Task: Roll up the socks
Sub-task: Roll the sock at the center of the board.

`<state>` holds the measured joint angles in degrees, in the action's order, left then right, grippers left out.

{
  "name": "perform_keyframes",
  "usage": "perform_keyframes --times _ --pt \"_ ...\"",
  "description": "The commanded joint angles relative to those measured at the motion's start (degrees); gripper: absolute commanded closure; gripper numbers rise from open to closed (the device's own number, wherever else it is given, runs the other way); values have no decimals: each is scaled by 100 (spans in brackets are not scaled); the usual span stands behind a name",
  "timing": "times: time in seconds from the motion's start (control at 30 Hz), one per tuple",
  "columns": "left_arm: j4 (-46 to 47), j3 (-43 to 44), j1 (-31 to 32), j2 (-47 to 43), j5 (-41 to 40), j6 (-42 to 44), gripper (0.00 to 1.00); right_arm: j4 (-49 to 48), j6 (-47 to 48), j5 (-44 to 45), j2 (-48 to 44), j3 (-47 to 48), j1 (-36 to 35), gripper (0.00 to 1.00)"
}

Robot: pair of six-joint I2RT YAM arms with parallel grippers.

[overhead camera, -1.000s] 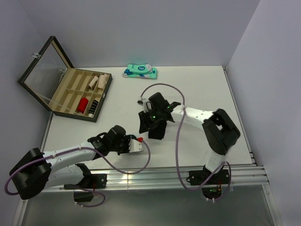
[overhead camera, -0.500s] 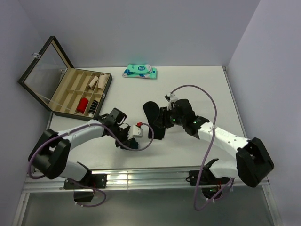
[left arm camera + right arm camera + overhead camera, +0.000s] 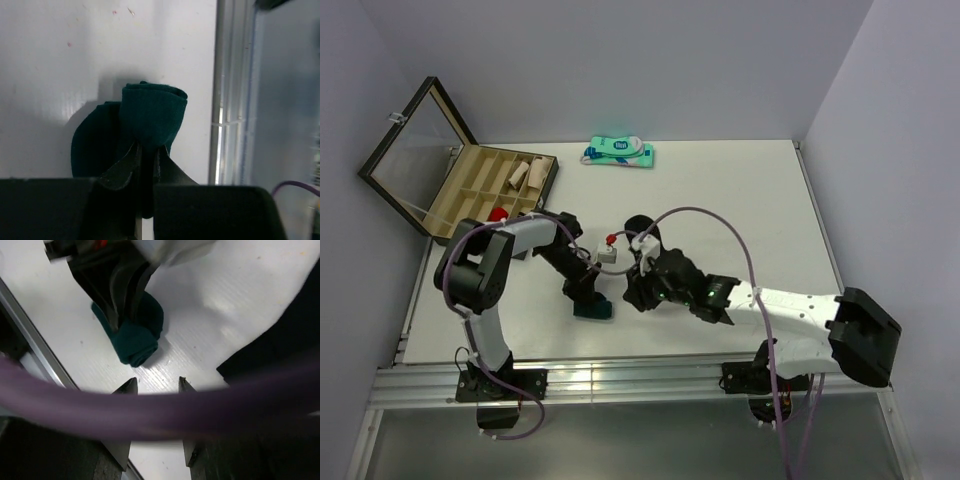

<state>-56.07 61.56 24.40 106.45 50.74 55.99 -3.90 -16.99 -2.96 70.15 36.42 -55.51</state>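
Observation:
The dark green sock (image 3: 152,112) lies loosely folded over on the white table near the front rail. My left gripper (image 3: 146,152) is shut on its near end. From above, this green sock (image 3: 593,311) sits just below the left gripper (image 3: 585,295). My right gripper (image 3: 156,382) hangs open over bare table a little short of the green sock, with nothing between its fingers. The black sock (image 3: 638,232) lies flat behind the right wrist, partly hidden by the arm, and shows as a dark patch (image 3: 280,340) in the right wrist view.
An open wooden case (image 3: 470,200) at the back left holds red and beige rolled socks. A teal-and-white package (image 3: 620,152) lies at the back edge. The metal front rail (image 3: 620,375) runs close below the green sock. A purple cable (image 3: 150,410) crosses the right wrist view.
The right gripper has moved slightly forward, still by the black sock. The left arm's elbow has swung back while its gripper stays at the front, and the green sock now shows.

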Motion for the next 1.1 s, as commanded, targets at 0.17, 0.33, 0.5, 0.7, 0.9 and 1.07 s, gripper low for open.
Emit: perform_keyframes --times 0.17,0.33,0.5,0.7,0.9,1.07 --pt "-1248 348 -401 1140 -530 765 100 -427 750 1087 1123 646 -856 50" --pt "-1266 401 -480 1351 -574 730 100 -515 934 1280 1773 1041 -1252 47" --pt "-1169 348 -524 1387 -592 686 100 -498 1092 1360 2020 1288 -1489 44" --pt "-1169 409 -577 1483 -574 659 100 -410 1225 1640 2266 1464 -1876 40" --pt "-1169 453 -621 1554 -592 642 100 -401 1260 1939 2442 1525 -2174 37" --pt "-1186 488 -647 1624 -583 642 100 -480 1286 2308 2512 1552 -2377 27"
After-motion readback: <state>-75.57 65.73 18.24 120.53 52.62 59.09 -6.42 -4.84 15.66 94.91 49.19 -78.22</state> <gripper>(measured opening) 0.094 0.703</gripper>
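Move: The left fingers already hold the half-rolled green sock, its middle about 2 cm back, 1 cm to the left and 1 cm below their pads; the table's near edge is some 12 cm straight back and 3 cm down. From the open right hand, the green sock lies about 4 cm back, 7 cm to its left and 9 cm below. The black sock's middle is some 7 cm ahead, 5 cm to the right and 11 cm below the right hand. The left hand keeps its pinch on the green sock and draws it about 5 cm back and left, close over the table, its fingers swinging some 25 degrees to point flatter and more towards the base. The right hand comes in about 9 cm left, dropping and drawing back 6 cm each, the descent mostly early, and turns and opens wider so the sock's free end lies ahead between its fingertips, without a clear touch. ##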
